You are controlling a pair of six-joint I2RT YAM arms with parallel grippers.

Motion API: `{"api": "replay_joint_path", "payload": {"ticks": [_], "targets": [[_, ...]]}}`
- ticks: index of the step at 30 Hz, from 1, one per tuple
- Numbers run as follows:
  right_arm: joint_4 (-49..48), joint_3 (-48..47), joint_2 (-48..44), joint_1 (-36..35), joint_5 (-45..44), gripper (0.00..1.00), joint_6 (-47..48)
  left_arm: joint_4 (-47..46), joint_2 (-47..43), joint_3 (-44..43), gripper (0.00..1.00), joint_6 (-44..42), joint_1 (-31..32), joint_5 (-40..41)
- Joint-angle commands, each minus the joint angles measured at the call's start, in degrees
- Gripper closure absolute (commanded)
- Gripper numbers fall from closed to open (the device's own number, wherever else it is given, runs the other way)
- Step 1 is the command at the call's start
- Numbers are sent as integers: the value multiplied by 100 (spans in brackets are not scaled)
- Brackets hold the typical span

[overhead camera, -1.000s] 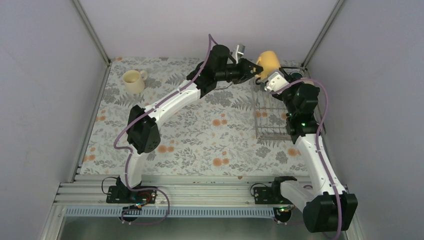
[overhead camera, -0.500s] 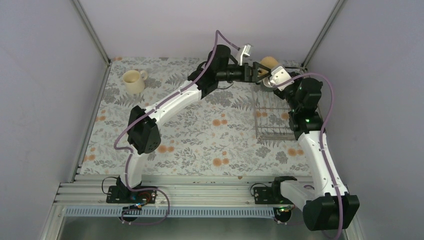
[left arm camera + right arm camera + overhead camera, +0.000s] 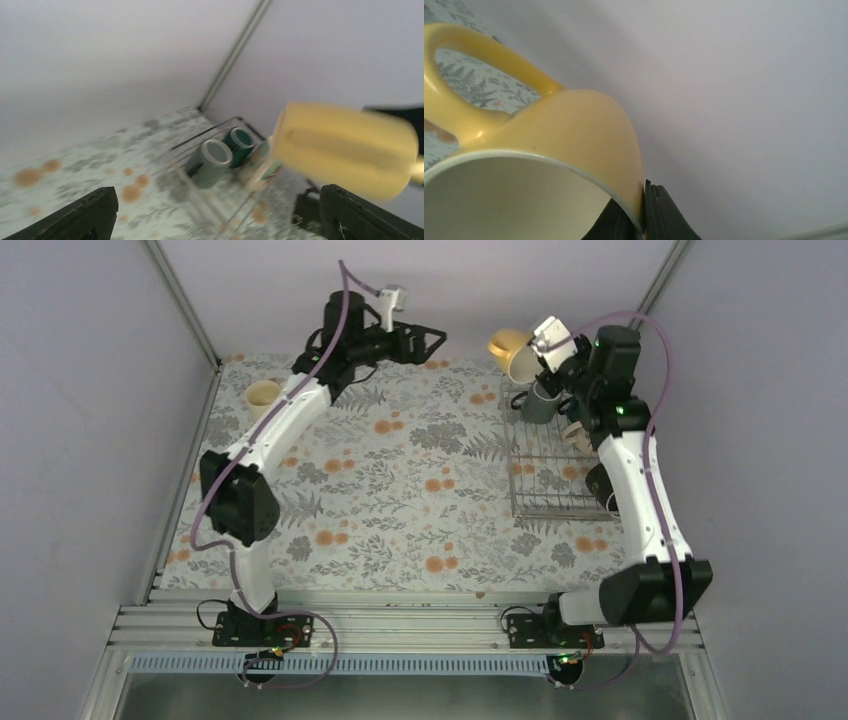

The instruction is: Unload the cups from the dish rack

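The yellow cup (image 3: 508,346) hangs in the air above the far end of the dish rack (image 3: 545,502), with my right gripper (image 3: 537,358) shut on its rim. In the right wrist view the fingers (image 3: 659,212) pinch the cup's wall (image 3: 574,130), handle up and to the left. My left gripper (image 3: 428,340) is open and empty, raised over the table's far middle, well left of the cup. Its view, blurred, shows the yellow cup (image 3: 345,147), with a grey cup (image 3: 212,162) and a teal cup (image 3: 240,142) in the rack. A cream cup (image 3: 263,398) stands at the far left.
The wire rack sits along the right side of the flowered table cloth (image 3: 400,500), close to the right wall (image 3: 760,440). My left arm's forearm (image 3: 280,420) passes just beside the cream cup. The back wall is close behind both grippers.
The left gripper opened, let go of the yellow cup and swung away left and upward. The right gripper kept the cup by its rim and rose with it.
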State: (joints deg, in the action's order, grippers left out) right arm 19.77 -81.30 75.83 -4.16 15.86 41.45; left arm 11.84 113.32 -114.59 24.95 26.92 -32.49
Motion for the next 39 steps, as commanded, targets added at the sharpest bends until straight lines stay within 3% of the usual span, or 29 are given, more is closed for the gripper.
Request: {"api": "replay_joint_path", "payload": {"ticks": [1, 4, 10, 15, 24, 31, 39], "targets": [[739, -1430, 863, -123, 629, 97, -415, -69, -1047, 1086, 0, -1307, -380, 311], [1775, -2958, 1824, -351, 671, 97, -315, -342, -1892, 1806, 0, -2317, -547, 1164], [3988, -6205, 4250, -1330, 29, 97, 116, -285, -3101, 2369, 0, -4275, -814, 2343], [3738, -5538, 4680, -2260, -828, 97, 585, -141, -3908, 2966, 0, -5847, -1260, 2354], [3912, -5745, 5594, -2914, -1288, 97, 938, 1171, -4645, 3684, 0, -7215, -2065, 1582], [4521, -5707, 6032, -2860, -1724, 97, 1258, 1516, -4924, 4201, 0, -7626, -2379, 1424], [4545, -5696, 6176, -2770, -1911, 97, 1417, 1890, -5038, 4306, 0, -7729, -2489, 1183]]}}
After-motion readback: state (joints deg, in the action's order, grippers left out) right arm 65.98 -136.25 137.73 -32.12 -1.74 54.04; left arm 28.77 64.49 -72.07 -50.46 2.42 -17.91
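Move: The bare table spot for the yellow cup, which my right hand holds by its rim, is about 24 cm to the left, 4 cm ahead and 36 cm below that hand. In the rack, the gray cup lies some 15 cm ahead and 2 cm right, the green cup 15 cm ahead and 12 cm right, both low. The cream cup stands roughly 33 cm left of the spot and 11 cm farther out. From my left hand the spot is almost straight below, 2 cm back. Keeping my pinch on the yellow cup's rim, I swing my right hand forward about 10 cm, then left and steeply down some 28 cm towards the open table, easing back a little and slowing as I tip the fingers downward. My empty left hand clears out, still open, sweeping about 28 cm left and 12 cm back, arching up and down again as the wrist turns. ##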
